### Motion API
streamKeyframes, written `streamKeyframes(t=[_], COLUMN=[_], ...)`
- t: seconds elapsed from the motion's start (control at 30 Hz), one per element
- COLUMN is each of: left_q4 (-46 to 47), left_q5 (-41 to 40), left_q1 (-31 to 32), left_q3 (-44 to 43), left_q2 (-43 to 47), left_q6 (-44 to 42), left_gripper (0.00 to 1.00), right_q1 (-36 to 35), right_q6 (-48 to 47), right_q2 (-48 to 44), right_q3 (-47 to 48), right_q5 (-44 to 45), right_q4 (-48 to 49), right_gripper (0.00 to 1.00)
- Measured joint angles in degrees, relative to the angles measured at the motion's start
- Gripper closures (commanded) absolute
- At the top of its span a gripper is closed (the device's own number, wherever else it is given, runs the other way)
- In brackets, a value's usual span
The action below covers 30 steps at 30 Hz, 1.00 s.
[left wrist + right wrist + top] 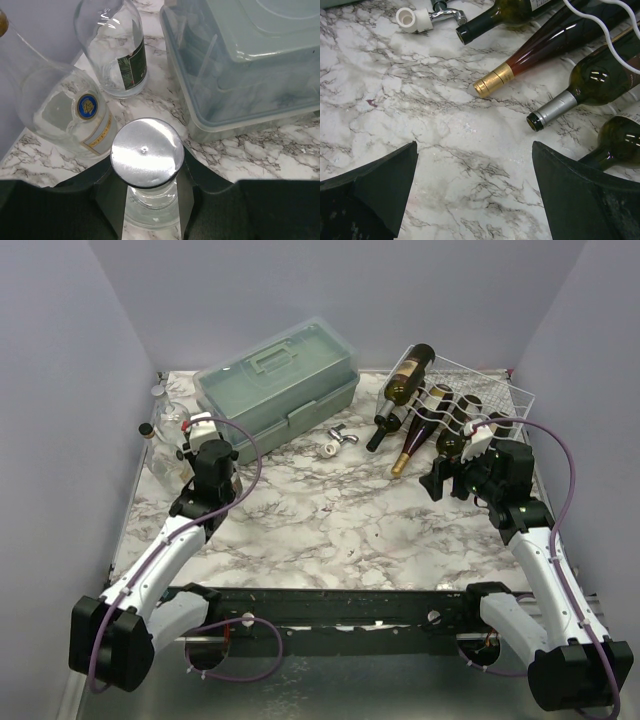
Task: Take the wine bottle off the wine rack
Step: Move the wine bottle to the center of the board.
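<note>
The white wire wine rack (487, 392) sits at the back right with several dark wine bottles lying in its cradles, necks pointing out over the marble. One green bottle (411, 374) leans up on the rack's left end. My right gripper (446, 481) (475, 150) hovers open just in front of the necks, holding nothing. Ahead of it lie an amber bottle with gold foil (492, 82), a green bottle with a silver capsule (554, 110) and a dark green bottle (620, 142) by my right finger. My left gripper (203, 440) (147, 167) is shut on the neck of an upright clear silver-capped bottle (146, 152).
A pale green toolbox (280, 380) (250, 65) stands at the back centre. Two more clear bottles (65, 112) (117, 50) stand by the left wall. A small metal tap with a white fitting (340, 437) (415, 19) lies between toolbox and rack.
</note>
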State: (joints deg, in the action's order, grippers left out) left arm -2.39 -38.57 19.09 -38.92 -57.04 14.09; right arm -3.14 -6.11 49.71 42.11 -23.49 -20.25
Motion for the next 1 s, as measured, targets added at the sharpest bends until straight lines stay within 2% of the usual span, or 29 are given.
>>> streamKeyframes(t=[1.0], left_q4=[7.91], left_q5=[3.32], left_q1=[-9.42], left_q3=[-8.26], left_q2=[-14.99], left_q6=[-3.72], left_gripper=[1.0], right_q1=[0.0], right_q6=[-0.02], right_q2=[0.28], right_q3=[0.0], right_q5=[0.0], right_q4=[0.0], right_gripper=[0.01])
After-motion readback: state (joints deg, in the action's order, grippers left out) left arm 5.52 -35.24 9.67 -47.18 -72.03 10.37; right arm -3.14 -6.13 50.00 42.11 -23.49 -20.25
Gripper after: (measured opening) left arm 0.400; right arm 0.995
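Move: The left hand already holds the clear, silver-capped wine bottle upright by its neck; the free table spot it is being taken to lies about 7 cm ahead and 4 cm left, some 27 cm below. The gold-capped bottle stands 2 cm ahead and 10 cm left, the green-label bottle 11 cm ahead and 10 cm left, the toolbox's middle 17 cm ahead and 12 cm right. From the right hand that spot is about 10 cm ahead and 49 cm left. Keeping its grip on the neck, the left hand carries the wine bottle level, about 6 cm forward and 4 cm to the left, into the gap between the toolbox's left end and the two standing bottles, passing to the right of the gold-capped one. It closes on the green-label bottle ahead while the wrist swings only some 5 degrees counter-clockwise, and it is still going forward and left at the end. ##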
